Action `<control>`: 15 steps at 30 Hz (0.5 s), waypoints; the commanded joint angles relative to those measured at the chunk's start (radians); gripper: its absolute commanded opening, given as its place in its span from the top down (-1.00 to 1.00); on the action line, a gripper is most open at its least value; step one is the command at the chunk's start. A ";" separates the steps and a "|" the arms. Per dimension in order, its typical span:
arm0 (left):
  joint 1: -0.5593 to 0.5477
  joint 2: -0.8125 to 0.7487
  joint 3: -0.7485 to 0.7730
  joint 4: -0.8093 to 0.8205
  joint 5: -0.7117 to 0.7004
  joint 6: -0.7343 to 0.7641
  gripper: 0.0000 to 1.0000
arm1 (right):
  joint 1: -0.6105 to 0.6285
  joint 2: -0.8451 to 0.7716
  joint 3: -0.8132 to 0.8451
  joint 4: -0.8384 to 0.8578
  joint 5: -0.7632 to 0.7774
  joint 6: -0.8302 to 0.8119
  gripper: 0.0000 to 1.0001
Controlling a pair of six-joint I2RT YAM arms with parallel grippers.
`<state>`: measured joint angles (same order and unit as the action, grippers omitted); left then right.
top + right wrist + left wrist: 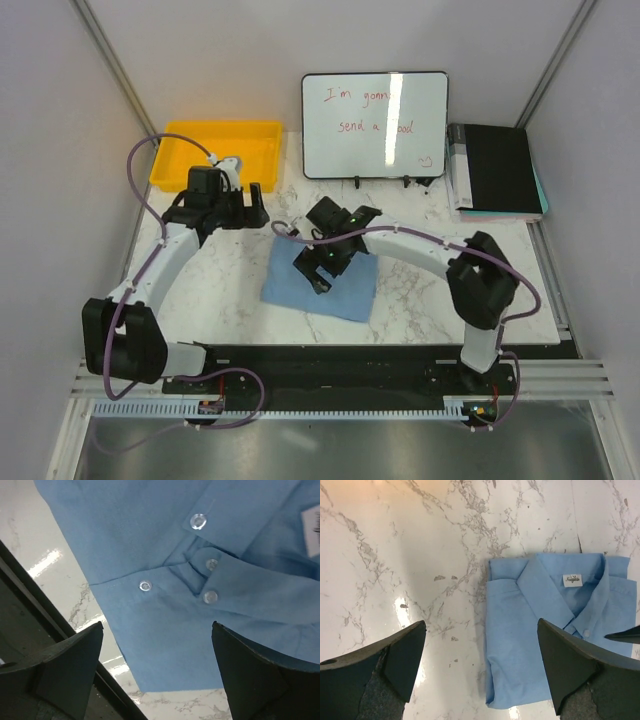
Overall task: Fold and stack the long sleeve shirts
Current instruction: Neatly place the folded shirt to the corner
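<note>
One long sleeve shirt [345, 292] lies folded into a light blue rectangle on the marble table, just in front of centre. The left wrist view shows its pointed collar and white neck label [572, 580]. The shirt [535, 635] there lies flat, below and to the right of my left gripper [480, 680], which is open and empty over bare marble. In the top view the left gripper [252, 203] hovers behind and left of the shirt. My right gripper [310, 275] hangs open just above the shirt's middle. Buttoned cloth [190, 605] lies under the right gripper [157, 675], and nothing is held.
A yellow tray [170, 165] stands at the back left. A whiteboard [375, 125] is propped at the back centre. A black notebook [495, 170] lies at the back right. The dark front rail [30, 610] runs close to the shirt's near edge.
</note>
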<state>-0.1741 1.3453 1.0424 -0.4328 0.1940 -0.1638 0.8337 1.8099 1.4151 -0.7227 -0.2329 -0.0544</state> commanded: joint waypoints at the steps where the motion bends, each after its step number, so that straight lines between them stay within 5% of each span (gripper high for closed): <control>1: 0.019 -0.055 0.013 -0.038 0.045 -0.026 -0.99 | 0.010 0.129 0.068 -0.021 0.100 -0.100 -0.96; 7: 0.035 -0.034 0.067 -0.041 0.059 0.003 -0.99 | -0.048 0.123 -0.083 -0.101 0.081 -0.372 -0.96; 15: 0.036 0.032 0.110 -0.020 0.093 0.023 -0.99 | -0.413 -0.081 -0.359 -0.357 0.108 -0.795 -0.96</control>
<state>-0.1432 1.3418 1.1030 -0.4789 0.2466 -0.1638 0.5991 1.8175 1.1950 -0.8539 -0.2024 -0.5747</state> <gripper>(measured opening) 0.991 0.982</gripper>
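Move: The folded shirt lies flat right under the open right hand, its middle about 8 cm below, roughly 1 cm ahead and 1 cm to the right. From that hand the black binder is some 28 cm ahead and 43 cm right, the yellow bin about 30 cm ahead and 23 cm left, both 5 or 6 cm lower. From the left hand the shirt's middle lies about 12 cm back, 12 cm right and 14 cm down. Its open fingertips press onto the top of the folded shirt as the right hand sinks about 7 cm; keeping that height, it then drags the cloth some 14 cm to the right, gathering speed to the end. The fingers stay wide while the hand turns some 15 degrees counter-clockwise and tips more upright. ##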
